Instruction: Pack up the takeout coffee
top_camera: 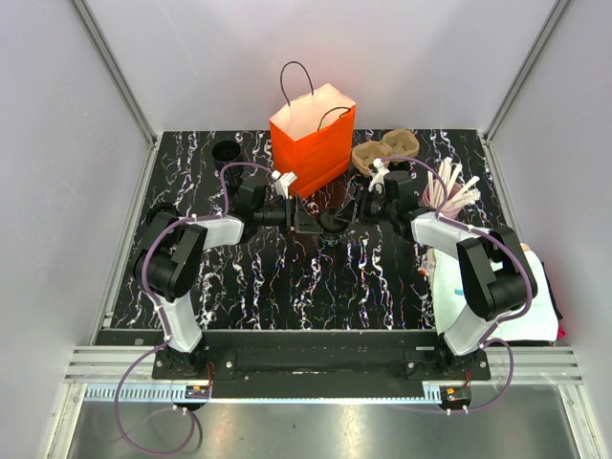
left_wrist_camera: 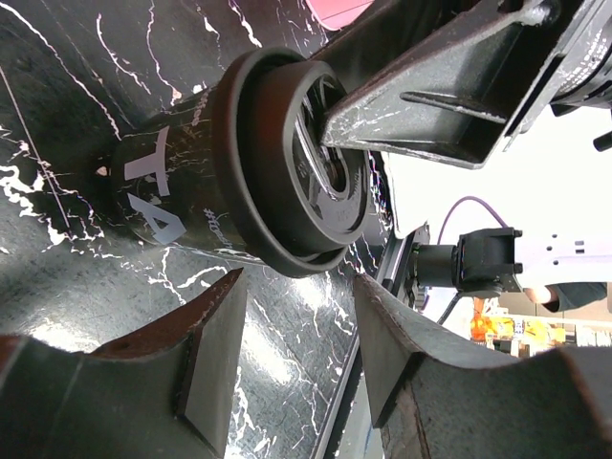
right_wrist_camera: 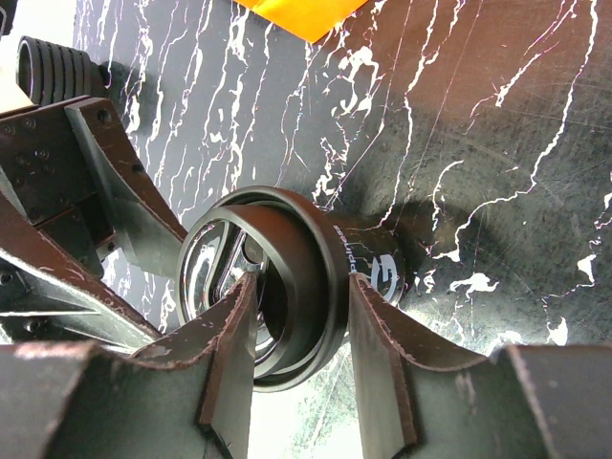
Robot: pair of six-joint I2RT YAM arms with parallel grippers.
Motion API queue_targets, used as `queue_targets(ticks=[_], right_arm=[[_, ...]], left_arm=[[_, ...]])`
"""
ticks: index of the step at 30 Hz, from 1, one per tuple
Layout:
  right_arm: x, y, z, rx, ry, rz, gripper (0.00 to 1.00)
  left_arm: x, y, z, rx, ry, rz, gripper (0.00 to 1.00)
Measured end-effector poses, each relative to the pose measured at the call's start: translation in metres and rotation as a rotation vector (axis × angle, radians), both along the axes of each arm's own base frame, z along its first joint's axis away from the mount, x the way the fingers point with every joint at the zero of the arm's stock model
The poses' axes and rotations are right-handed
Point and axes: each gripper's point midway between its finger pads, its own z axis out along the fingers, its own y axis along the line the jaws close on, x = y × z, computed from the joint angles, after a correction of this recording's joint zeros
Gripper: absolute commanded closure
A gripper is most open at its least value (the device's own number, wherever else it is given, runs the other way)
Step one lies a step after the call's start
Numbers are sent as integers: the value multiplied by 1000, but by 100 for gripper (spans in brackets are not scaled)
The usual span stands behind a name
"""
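Note:
The takeout coffee [top_camera: 330, 225], a small black cup with a round black lid, sits upright on the marbled table between both arms. In the right wrist view my right gripper [right_wrist_camera: 301, 282] is shut on the cup [right_wrist_camera: 306, 277]: one finger lies on the lid's top, the other behind its rim. My left gripper [left_wrist_camera: 298, 287] is open just short of the cup [left_wrist_camera: 239, 182], with only table between its fingers. From above, the left gripper [top_camera: 311, 220] and the right gripper [top_camera: 352, 212] face each other across the cup.
The orange paper bag [top_camera: 313, 143] stands open right behind the grippers. A brown pulp tray [top_camera: 385, 148] and a pink cup of white sticks [top_camera: 449, 191] sit at the back right. A white cloth [top_camera: 497, 296] lies by the right arm, and a black ring [top_camera: 227, 150] at the back left.

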Motion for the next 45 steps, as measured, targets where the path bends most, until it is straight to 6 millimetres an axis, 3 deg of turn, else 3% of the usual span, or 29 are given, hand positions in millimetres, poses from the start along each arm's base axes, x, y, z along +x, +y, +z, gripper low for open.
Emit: queue_targets(ticks=[15,31,34,39,45], right_arm=[[2,-3,0,-3,-4,-19,100],[3,-4,0,-5,-9,-27,100],[3,-4,0,-4,-11,-27,100],[3,-4,0,-4,-13,-27,100],[7,-7,0,-11,-21,-46,100]], left_arm=[[3,3,-21,51,54,33,53],[11,-3,-4,-26,43,63,47],[12,-3,-4,-25,48,70,51],[13,-4,-6,-15,52,78,67],[16,-7,-2,-3,41,72,72]])
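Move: The lidded cup stands between my hands. Its lid is roughly 3 cm ahead of my left hand point and 3 cm right, about level. For my left hand the orange bag is some 16 cm ahead and 2 cm left, and the pulp cup tray about 22 cm ahead, 16 cm right and 9 cm lower. From my right hand the lid's middle is some 4 cm left and 2 cm back. With my right fingers still pinching the far side of the lid's rim and drifting barely 1 cm forward and right, I dip my left hand about 2 cm beside the near rim and raise it again, then ease it some 1.5 cm forward towards the lid. Last, I close the left fingers from half open to about a third, onto the near rim. ##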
